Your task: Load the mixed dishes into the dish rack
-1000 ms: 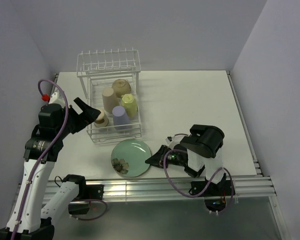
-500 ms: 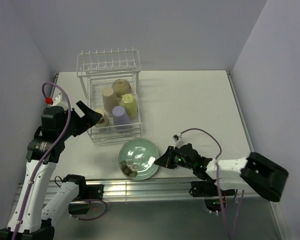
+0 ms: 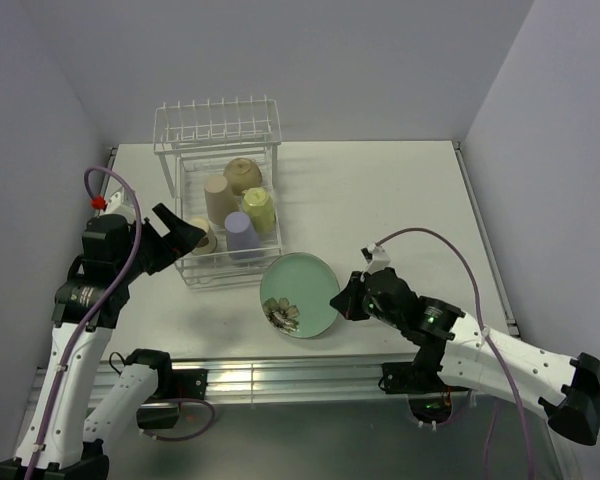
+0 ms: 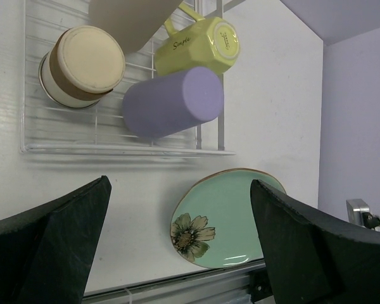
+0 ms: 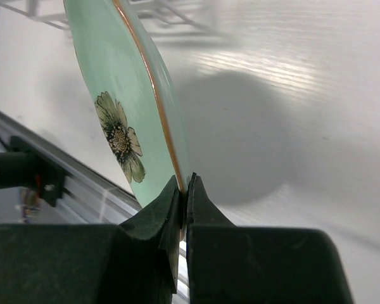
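Note:
My right gripper [image 3: 342, 298] is shut on the rim of the mint-green flower plate [image 3: 300, 295] and holds it tilted on edge just off the table, in front of the white wire dish rack [image 3: 230, 280]. The right wrist view shows the jaws [image 5: 185, 190] pinching the plate [image 5: 123, 107]. In the rack lie the tan cup [image 3: 218, 198], lavender cup [image 3: 241, 235], yellow-green mug [image 3: 259, 210], cream bowl [image 3: 242, 175] and a small brown-banded cup [image 3: 202, 238]. My left gripper [image 3: 185, 235] is open and empty above the rack's left front; its view shows the plate [image 4: 231, 215] below.
The rack's raised row of prongs [image 3: 218, 125] stands at the far end by the back wall. The metal rail [image 3: 310, 375] runs along the table's near edge just below the plate. Walls close in on the left, back and right.
My right arm has reached out, lifted the plate off the table, tilted it up on edge and carried it right and toward the rack. The left arm has barely moved.

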### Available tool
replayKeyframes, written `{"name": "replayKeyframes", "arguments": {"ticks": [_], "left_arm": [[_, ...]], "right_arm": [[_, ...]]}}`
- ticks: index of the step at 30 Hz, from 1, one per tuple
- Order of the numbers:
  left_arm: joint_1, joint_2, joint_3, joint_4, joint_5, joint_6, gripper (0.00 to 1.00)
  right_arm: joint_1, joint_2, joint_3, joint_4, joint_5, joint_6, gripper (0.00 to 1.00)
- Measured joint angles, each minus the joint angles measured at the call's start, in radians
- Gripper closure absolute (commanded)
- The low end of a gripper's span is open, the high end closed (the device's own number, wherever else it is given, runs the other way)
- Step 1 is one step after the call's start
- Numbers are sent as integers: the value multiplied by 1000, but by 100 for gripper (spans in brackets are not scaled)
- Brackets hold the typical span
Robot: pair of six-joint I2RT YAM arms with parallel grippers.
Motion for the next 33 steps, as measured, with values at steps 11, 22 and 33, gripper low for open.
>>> {"name": "replayKeyframes", "arguments": {"ticks": [11, 22, 33], "left_arm": [[0, -16, 0, -2, -2, 0, 2], [0, -34, 0, -31, -63, 0, 2], [0, -91, -21, -47, -119, -9, 4]], "right_arm": [[21, -28, 267, -339, 120, -89, 100], [42, 72, 618, -429, 283, -184, 100], [61, 364, 867, -277, 539, -352, 100]]}}
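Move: Ahead and left of the right hand, which already holds the green plate by its rim, the rack's upper tier lies some 35 cm forward, 25 cm left and about 12 cm higher. Below it on the lower tier, the purple cup is roughly 16 cm forward and 22 cm left of this hand, the yellow mug 22 forward and 18 left, both about 6 cm lower. From the empty left hand the upper tier is about 27 cm forward, 4 right, 3 lower. Lifting the green plate in a shut grip on its rim, the right hand climbs about 23 cm, edging 3 cm left early on and drifting most of that back. It swings increasingly forward, about 10 cm in all, towards the rack's upper tier, while the fingers tip up towards level and the hand turns some 15 degrees clockwise. The open left hand eases a couple of centimetres left and slightly back. ##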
